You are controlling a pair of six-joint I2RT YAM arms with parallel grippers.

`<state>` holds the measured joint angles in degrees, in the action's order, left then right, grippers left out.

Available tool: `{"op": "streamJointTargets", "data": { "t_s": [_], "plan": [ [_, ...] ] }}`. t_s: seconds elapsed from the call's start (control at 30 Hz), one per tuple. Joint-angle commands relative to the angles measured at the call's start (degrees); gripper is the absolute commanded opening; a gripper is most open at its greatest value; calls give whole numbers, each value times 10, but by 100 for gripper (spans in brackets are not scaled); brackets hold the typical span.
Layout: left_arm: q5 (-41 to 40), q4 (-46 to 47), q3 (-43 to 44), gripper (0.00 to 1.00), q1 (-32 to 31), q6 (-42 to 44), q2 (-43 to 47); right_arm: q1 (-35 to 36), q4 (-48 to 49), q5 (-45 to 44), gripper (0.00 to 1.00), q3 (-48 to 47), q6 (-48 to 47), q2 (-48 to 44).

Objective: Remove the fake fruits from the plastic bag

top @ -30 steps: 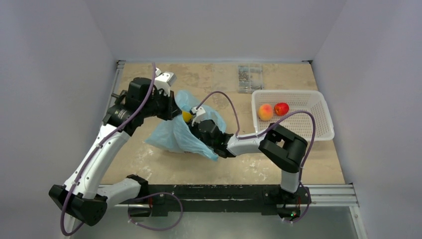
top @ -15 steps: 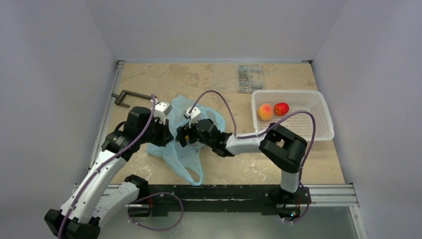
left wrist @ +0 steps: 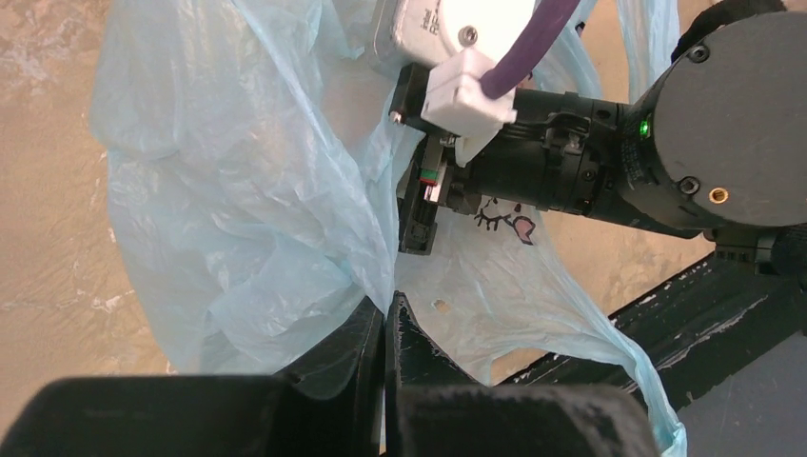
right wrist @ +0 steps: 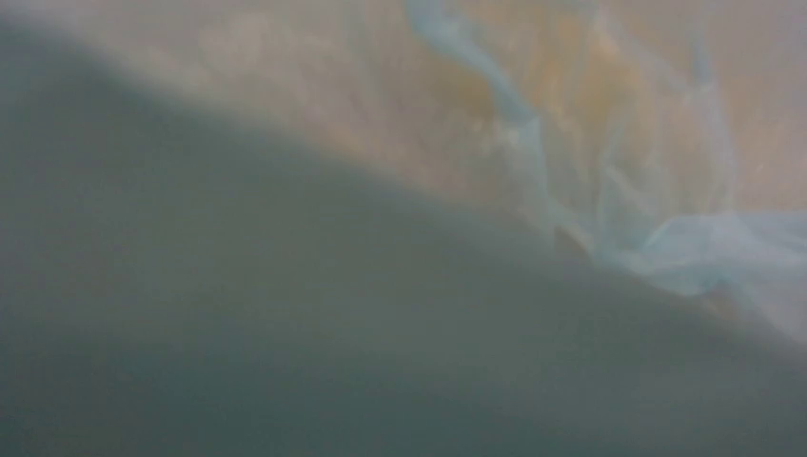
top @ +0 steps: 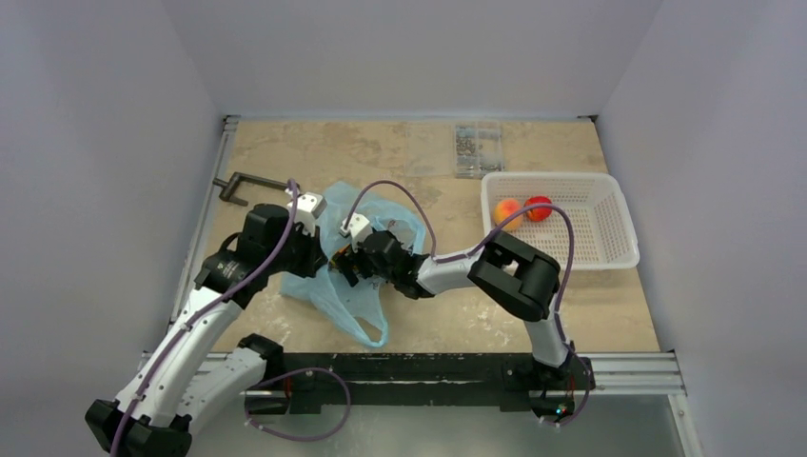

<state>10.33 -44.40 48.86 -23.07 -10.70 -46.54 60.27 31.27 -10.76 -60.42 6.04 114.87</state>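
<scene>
The light-blue plastic bag (top: 354, 303) lies crumpled on the table left of centre. My left gripper (top: 315, 258) is shut on a fold of the bag's film (left wrist: 238, 190), jaws pressed together (left wrist: 385, 309). My right gripper (top: 349, 266) reaches into the bag's mouth from the right; its body (left wrist: 533, 176) shows in the left wrist view and its fingertips are hidden by film. The right wrist view shows a dark blurred shape, tan table and some blue film (right wrist: 666, 248). A small orange patch (top: 339, 255) shows at the right gripper's tip. The peach-orange fruit (top: 506, 208) and red fruit (top: 539, 208) lie in the basket. The elongated fruits are not clearly visible.
The white mesh basket (top: 557, 178) stands at the right. A clear box of small parts (top: 479, 149) sits at the back. A black clamp (top: 249, 184) lies at the far left. A black rail (top: 428, 367) runs along the near edge.
My left arm has come down and nearer with the bag, uncovering the black clamp. The bag now lies lower and spread. My right gripper has moved left, deeper into the bag.
</scene>
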Motion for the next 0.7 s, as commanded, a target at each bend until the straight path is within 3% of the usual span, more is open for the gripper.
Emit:
{"op": "streamJointTargets", "data": {
  "t_s": [0.0,0.1,0.33,0.5,0.67],
  "plan": [
    [-18,9,0,0,-4,5,-6,2,-1,7,82,-26,-27,1],
    [-23,6,1,0,-4,4,-11,2,-4,7,69,-25,-24,-7],
    [-33,2,2,0,-6,2,-15,3,-44,9,24,-12,11,-77],
    [-40,1,3,0,-7,1,-11,3,-54,23,3,39,32,-149],
    [-55,-2,4,0,-8,-2,-6,3,-90,43,0,82,51,-203]
  ]
}}
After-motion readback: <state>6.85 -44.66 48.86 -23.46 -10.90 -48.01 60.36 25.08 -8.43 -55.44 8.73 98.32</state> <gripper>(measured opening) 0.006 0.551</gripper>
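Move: The yellow fruit I'm after with my right hand lies almost at my open fingertips inside the bag, about 1 cm ahead, 1 cm left and 2 cm below. Another, pinkish fruit under the plastic sits some 8 cm ahead and 2 cm left of that hand; the bag's loose handle loop lies about 12 cm back and 4 cm to its right. From my left hand the yellow fruit is roughly 9 cm ahead, 5 cm right and 14 cm below. I sink my right hand about another centimetre and close its wide-open fingers round the yellow fruit until they stop on it, a little over half open. Then I lift steeply, nearly 10 cm, easing back and to the right by a couple of centimetres each. My left hand keeps the bag's edge pinched, almost in place. ##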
